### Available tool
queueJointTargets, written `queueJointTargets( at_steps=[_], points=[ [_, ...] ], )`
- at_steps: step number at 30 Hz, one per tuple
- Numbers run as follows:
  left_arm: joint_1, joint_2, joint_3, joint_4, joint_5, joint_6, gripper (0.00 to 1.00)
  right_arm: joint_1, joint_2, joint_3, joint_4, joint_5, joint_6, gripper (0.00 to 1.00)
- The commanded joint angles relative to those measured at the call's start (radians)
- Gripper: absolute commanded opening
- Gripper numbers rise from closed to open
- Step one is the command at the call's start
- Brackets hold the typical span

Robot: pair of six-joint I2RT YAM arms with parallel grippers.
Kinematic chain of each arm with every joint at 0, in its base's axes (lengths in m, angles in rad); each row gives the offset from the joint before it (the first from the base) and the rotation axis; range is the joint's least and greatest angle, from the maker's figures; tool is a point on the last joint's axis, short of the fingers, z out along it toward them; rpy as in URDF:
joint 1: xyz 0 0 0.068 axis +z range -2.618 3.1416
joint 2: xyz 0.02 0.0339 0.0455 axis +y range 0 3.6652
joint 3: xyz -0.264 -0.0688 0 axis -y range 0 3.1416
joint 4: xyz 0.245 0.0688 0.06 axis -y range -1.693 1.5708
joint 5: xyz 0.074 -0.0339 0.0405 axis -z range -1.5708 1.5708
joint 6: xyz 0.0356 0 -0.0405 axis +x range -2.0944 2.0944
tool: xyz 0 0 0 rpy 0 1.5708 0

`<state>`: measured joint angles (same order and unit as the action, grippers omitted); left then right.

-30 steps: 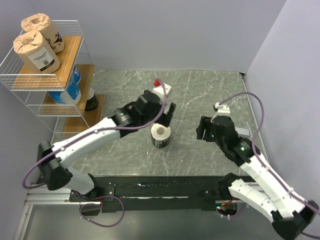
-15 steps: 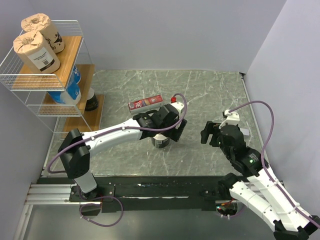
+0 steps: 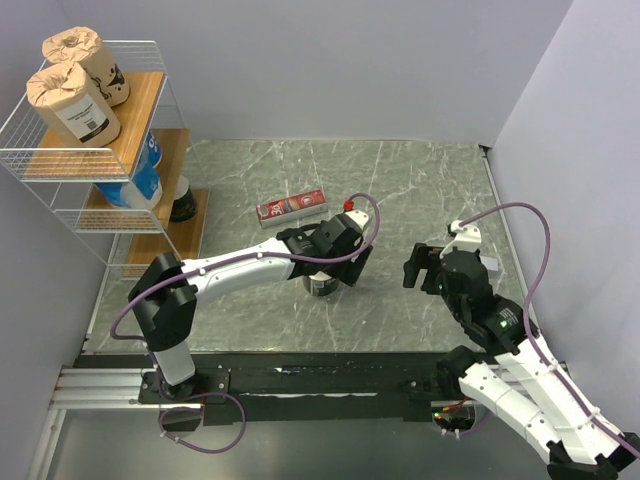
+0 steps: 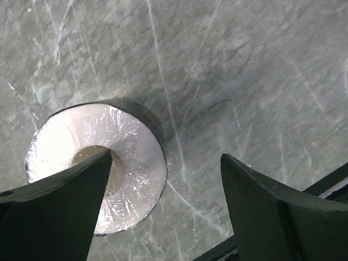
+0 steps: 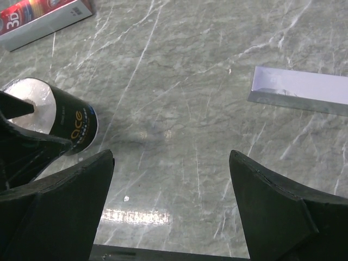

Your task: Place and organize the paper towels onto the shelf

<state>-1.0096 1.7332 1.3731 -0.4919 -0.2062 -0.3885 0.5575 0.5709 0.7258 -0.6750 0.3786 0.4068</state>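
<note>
A dark paper towel roll (image 3: 322,286) stands upright on the marble table, its white end and hollow core (image 4: 98,163) facing up. My left gripper (image 3: 336,264) hovers open just above it. One finger (image 4: 65,206) hangs over the core, the other (image 4: 272,212) off to the side over bare table. My right gripper (image 3: 420,268) is open and empty, to the right of the roll (image 5: 68,122). The shelf (image 3: 140,120) stands far left. It holds two kraft rolls (image 3: 75,105) on top, blue-and-white rolls (image 3: 148,168) below them and a dark roll (image 3: 182,200) lower down.
A flat red box (image 3: 292,207) lies on the table behind the left gripper and shows in the right wrist view (image 5: 43,16). A pale flat strip (image 5: 299,89) lies on the table to the right. Walls close in the back and right sides.
The left arm swung right and down over the dark roll, uncovering the red box, and its jaws narrowed a little. The right gripper opened wider and shifted slightly right.
</note>
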Motion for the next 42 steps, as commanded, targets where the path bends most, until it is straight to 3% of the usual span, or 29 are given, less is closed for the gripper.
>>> queueJointTargets(
  at_steps=[1, 11, 23, 27, 31, 42],
  points=[
    [-0.007, 0.006, -0.006, -0.011, -0.051, -0.027, 0.86, -0.005, -0.037, 0.024, 0.005, 0.037, -0.011, 0.94],
    [-0.007, 0.003, -0.028, -0.014, -0.065, -0.029, 0.85, -0.004, -0.042, 0.018, 0.014, 0.023, -0.016, 0.94],
    [-0.007, 0.028, -0.031, -0.056, -0.170, 0.002, 0.62, -0.005, -0.063, 0.006, 0.025, 0.016, -0.020, 0.94],
    [0.003, 0.019, -0.028, -0.094, -0.272, 0.011, 0.46, -0.005, -0.077, 0.003, 0.028, 0.014, -0.023, 0.94],
    [0.058, -0.017, -0.028, -0.131, -0.324, 0.014, 0.34, -0.005, -0.080, 0.001, 0.026, 0.014, -0.026, 0.94],
    [0.264, -0.147, -0.077, -0.189, -0.469, 0.051, 0.34, -0.004, -0.101, -0.012, 0.028, 0.017, -0.034, 0.94]
  ],
)
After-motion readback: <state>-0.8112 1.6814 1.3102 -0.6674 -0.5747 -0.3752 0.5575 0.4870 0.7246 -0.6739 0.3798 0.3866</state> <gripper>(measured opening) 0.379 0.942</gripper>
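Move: The dark paper towel roll stands upright on the table, its middle about 5 cm to the left hand's left, about 1 cm back and 5 cm below. The red box lies some 14 cm ahead of that hand and 12 cm left; the shelf's bottom board is about 37 cm left and 8 cm ahead, both roughly 8 cm below. From the right hand the roll is about 20 cm left, 1 cm back and 12 cm lower. Left hand sinks 2 cm, pinches the roll's right-hand wall, then swings it left and forward, about 15 cm. ##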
